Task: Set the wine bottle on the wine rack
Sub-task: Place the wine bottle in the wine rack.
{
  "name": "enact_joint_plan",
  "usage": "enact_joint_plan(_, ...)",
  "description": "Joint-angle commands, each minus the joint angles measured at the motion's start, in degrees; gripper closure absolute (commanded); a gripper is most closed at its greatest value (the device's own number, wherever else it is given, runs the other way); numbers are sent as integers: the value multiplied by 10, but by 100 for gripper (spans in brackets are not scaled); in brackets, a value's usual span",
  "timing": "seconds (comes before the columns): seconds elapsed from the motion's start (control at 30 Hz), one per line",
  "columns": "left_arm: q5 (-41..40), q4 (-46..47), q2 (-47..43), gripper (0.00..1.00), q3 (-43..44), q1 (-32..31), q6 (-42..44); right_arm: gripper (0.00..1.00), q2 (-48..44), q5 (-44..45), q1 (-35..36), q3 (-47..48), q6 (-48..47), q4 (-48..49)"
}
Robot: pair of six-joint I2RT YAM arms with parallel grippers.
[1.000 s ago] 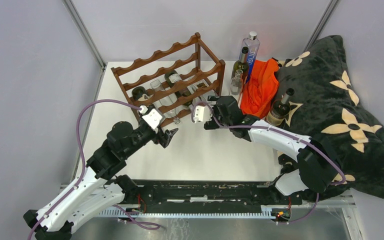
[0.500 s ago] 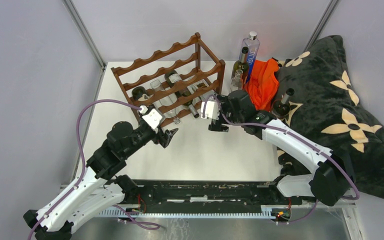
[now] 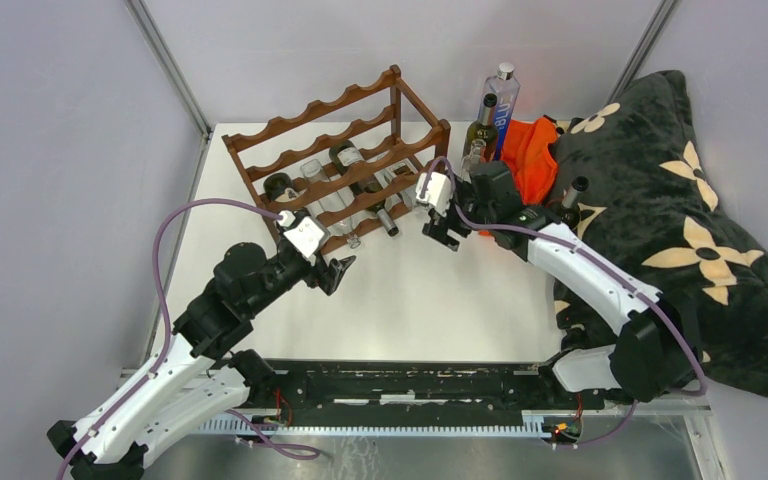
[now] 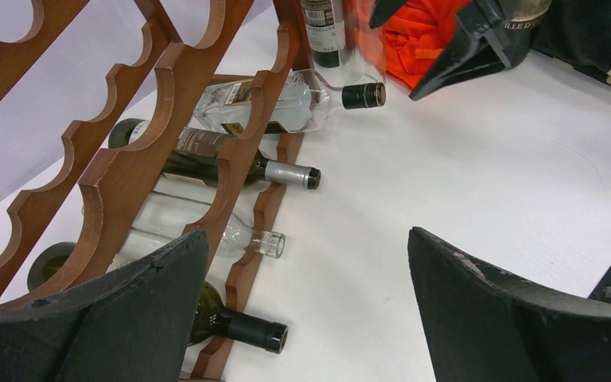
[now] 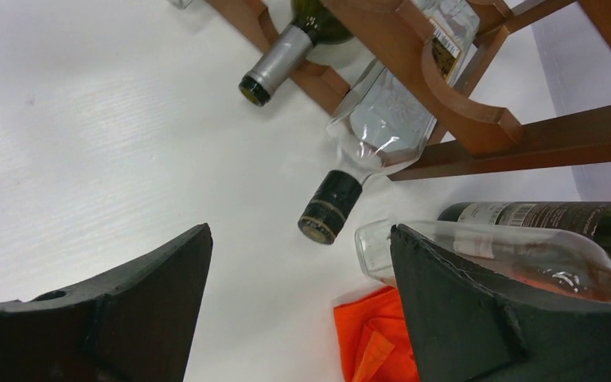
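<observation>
The reddish-brown wine rack (image 3: 345,150) stands at the back of the table, with several bottles lying in its lower tiers. A dark green wine bottle (image 3: 481,126) stands upright just right of it, next to a small clear bottle (image 3: 474,160). My right gripper (image 3: 443,230) hovers open in front of these two with nothing between its fingers. In the right wrist view (image 5: 300,231) the clear bottle (image 5: 525,251) and the dark bottle (image 5: 557,216) lie just beyond its right finger. My left gripper (image 3: 337,268) is open and empty near the rack's front (image 4: 309,232).
A tall clear bottle with a blue label (image 3: 501,100) stands behind the green one. An orange cloth (image 3: 532,165) and a black flowered blanket (image 3: 680,210) fill the right side; another dark bottle (image 3: 572,195) stands on the table beside the blanket. Bottle necks (image 4: 286,338) stick out of the rack's front.
My right arm has risen a little and turned its gripper, staying near the rack's front corner and the standing bottles. The left arm has not moved.
</observation>
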Motion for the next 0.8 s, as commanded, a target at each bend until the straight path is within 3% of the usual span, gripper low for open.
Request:
enact_joint_plan(0.0,4,33,0,0,1,4,-9,16,43,29,-1,66,75,19)
enact_joint_plan(0.2,3,34,0,0,0,6,-9,34,96,110,3,81,118,34)
enact_joint_plan(0.77,15,34,-2,0,1,9,-7,39,172,156,2,75,136,52)
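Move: The black neck of the clear wine bottle already lying in the rack is about 7 cm ahead of the right hand, 2 cm left and 9 cm below. The silver neck of the dark bottle lies some 4 cm ahead and 9 cm left; the upright clear bottle stands about 7 cm ahead and 5 cm right. From the left hand, the black neck is roughly 17 cm ahead, 16 cm right and 18 cm below. The right hand reaches forward about 5 cm, then sinks towards the black neck, turning clockwise, fingers closing partway. ##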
